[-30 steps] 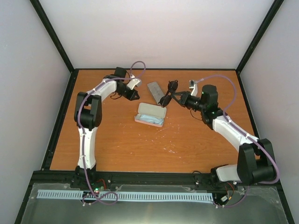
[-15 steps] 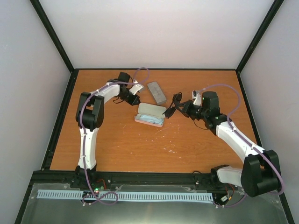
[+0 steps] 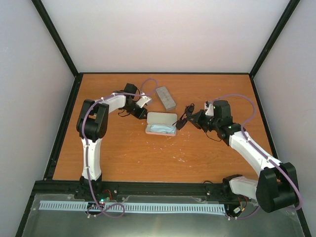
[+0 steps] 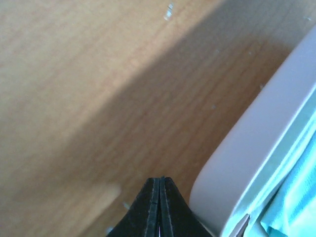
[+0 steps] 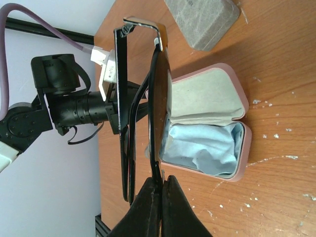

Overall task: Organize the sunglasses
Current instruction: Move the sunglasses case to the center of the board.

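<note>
The sunglasses (image 5: 157, 94), a thin black folded frame, stand on edge in my right gripper (image 5: 161, 181), which is shut on the rim. They hang well above the table at the right end of the open pink case (image 5: 210, 123). In the top view the sunglasses (image 3: 187, 111) and right gripper (image 3: 181, 123) are just right of the case (image 3: 161, 123). A light-blue cloth (image 5: 207, 147) lies crumpled in the case's tray. My left gripper (image 4: 161, 181) is shut and empty, low over the table beside the case's wall (image 4: 252, 148); from above the left gripper (image 3: 142, 114) is at the case's left end.
A closed grey case (image 3: 166, 98) lies behind the pink one, also in the right wrist view as the grey case (image 5: 200, 19). Black frame rails (image 3: 64, 123) edge the wooden table. Small white specks mark the wood in front of the case.
My right gripper has carried the sunglasses lower and nearer, up to the pink case's right end. The left gripper has come to the case's left end, and the case has turned slightly.
</note>
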`<state>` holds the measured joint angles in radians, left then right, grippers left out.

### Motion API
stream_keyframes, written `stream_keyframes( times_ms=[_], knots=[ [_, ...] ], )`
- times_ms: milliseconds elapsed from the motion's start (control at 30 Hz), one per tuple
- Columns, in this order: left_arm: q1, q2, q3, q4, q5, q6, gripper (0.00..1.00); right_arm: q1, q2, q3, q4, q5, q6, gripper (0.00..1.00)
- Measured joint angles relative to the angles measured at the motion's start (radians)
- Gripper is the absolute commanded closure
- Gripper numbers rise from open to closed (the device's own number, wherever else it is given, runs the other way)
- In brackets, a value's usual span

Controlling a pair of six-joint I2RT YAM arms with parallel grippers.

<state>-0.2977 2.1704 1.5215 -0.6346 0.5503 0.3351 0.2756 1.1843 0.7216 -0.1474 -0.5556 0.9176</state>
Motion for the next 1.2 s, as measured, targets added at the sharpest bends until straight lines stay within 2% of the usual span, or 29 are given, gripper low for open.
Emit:
stream_keyframes(
  times_ms=[467, 800, 1000, 1200],
  knots=[
    [-0.126, -0.129, -0.195, 0.061, 0.025, -0.109, 0.95, 0.080, -0.011, -0.017, -0.099, 0.051, 0.042, 0.97],
    [-0.182, -0.165, -0.243, 0.092, 0.032, -0.137, 0.95, 0.146, -0.195, -0.143, -0.220, 0.142, 0.141, 0.97],
    [-0.195, -0.183, -0.270, 0.112, 0.034, -0.147, 0.95, 0.179, -0.286, -0.243, -0.223, 0.230, 0.246, 0.97],
    [-0.244, -0.197, -0.278, 0.119, 0.034, -0.154, 0.95, 0.204, -0.286, -0.277, -0.144, 0.306, 0.338, 0.97]
  ],
)
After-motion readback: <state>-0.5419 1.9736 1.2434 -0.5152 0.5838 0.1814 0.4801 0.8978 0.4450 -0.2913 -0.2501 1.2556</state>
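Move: The open sunglasses case lies right beside the left fingertips, its middle about 7 cm to the right and 4 cm nearer the base, at about their height. The grey block is some 12 cm ahead and 10 cm right of the left fingers. The sunglasses in the right gripper hang roughly 18 cm right, 8 cm back and 15 cm above them. From the right hand, the case's middle is about 14 cm left, 6 cm ahead and 16 cm below. Back towards the base and to the right, low over the board, the left hand pushes the open case by its left side with shut fingertips, some 13 cm in all, nearly pausing once past midway. Meanwhile the right hand keeps its pinch on the sunglasses and draws back and down, ending nearer the case as its wrist tips downward and turns clockwise. ##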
